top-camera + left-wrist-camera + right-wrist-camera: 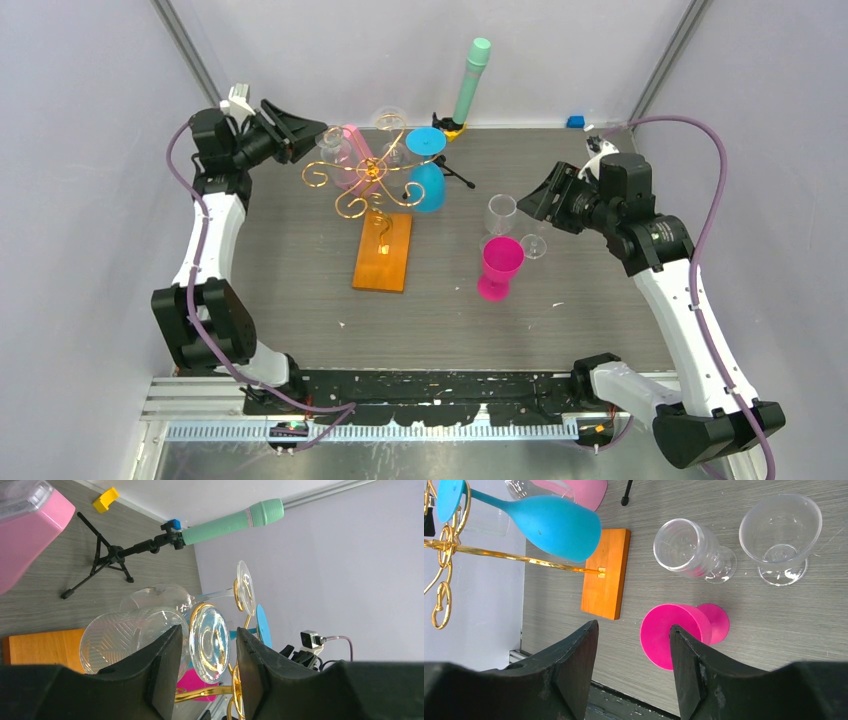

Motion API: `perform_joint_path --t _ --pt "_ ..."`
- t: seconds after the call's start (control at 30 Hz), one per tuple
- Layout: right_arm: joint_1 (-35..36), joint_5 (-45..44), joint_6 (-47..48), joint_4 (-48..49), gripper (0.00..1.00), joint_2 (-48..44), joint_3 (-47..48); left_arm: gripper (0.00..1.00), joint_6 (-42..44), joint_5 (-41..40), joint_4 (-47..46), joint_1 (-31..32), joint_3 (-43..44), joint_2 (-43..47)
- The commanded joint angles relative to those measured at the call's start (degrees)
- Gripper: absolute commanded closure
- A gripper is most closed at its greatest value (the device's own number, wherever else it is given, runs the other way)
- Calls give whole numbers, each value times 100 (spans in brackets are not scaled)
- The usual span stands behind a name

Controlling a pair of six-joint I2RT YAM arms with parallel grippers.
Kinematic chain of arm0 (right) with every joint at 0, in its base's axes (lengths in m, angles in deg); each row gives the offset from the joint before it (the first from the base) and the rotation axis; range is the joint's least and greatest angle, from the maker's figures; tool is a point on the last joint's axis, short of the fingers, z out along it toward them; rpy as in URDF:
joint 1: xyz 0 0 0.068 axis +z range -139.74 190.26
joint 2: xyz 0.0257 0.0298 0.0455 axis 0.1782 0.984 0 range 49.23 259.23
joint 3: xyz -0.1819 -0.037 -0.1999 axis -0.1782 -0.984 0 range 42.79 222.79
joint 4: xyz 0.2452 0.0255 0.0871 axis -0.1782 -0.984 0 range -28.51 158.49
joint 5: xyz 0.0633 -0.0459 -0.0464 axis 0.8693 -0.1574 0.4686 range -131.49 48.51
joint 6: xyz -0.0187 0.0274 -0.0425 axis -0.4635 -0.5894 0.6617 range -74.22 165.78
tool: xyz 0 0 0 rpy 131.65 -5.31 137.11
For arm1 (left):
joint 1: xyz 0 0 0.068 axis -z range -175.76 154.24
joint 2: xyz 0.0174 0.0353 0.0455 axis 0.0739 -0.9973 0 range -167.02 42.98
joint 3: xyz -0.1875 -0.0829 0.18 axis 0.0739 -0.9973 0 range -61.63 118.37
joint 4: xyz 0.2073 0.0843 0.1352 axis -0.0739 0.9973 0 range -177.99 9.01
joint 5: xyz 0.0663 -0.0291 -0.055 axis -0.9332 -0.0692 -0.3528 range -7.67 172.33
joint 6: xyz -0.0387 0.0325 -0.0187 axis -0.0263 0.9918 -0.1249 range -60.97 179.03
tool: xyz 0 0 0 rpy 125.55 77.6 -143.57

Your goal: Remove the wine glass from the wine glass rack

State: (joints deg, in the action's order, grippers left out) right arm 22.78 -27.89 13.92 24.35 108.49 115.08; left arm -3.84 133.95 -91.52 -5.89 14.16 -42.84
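The wine glass rack (368, 180) is gold wire with scroll arms on an orange-brown base (384, 252). Clear and blue (428, 172) glasses hang on it. My left gripper (303, 130) is open at the rack's left arm. In the left wrist view (205, 665) the round foot of a clear wine glass (210, 642) stands between the open jaws, its ribbed bowl (120, 637) to the left, with gold wire (210, 692) below. I see no contact. My right gripper (535, 200) is open and empty, and it is above the table in the right wrist view (634, 665).
A magenta glass (500, 265) and two clear glasses (502, 212) (534, 245) stand on the table by the right gripper. A black tripod with a mint-green cylinder (470, 80) stands at the back. Another clear glass (245, 587) hangs beyond the near one.
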Motion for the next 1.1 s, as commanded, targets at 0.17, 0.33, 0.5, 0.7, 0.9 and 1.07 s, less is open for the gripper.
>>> perform_joint_path --t 0.17,0.33,0.5,0.7,0.9,1.07 --pt "6 -29 -27 252 40 -209 -90 60 460 -222 401 108 -4 217" --pt "6 -66 -14 254 41 -209 -108 73 712 -340 752 108 24 319" --pt "6 -84 -14 258 41 -197 -118 80 851 -396 911 108 155 344" --pt "10 -181 -8 256 41 -228 -171 83 1109 -447 1166 109 419 312" --pt "6 -230 1 259 41 -240 -193 84 1282 -498 1293 108 555 352" --pt "6 -304 4 264 41 -262 -195 84 1475 -600 1434 109 705 407"
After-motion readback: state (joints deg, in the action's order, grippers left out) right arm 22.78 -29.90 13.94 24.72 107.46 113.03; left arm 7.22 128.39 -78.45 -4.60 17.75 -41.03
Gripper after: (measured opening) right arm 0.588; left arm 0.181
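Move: The clear wine glass at the rack's far-left corner hangs just ahead of the left hand: its middle is about 1 cm forward, 2 cm right and 8 cm below, its foot nearly at fingertip height. The next clear glass hangs about 12 cm right and 2 cm forward of the hand; the rack's hub is some 9 cm right and 8 cm back. From the right hand, the far-left glass lies roughly 38 cm left and 14 cm forward. The left hand sinks about 1 cm at the far-left glass while its fingers close to pinch the foot. ##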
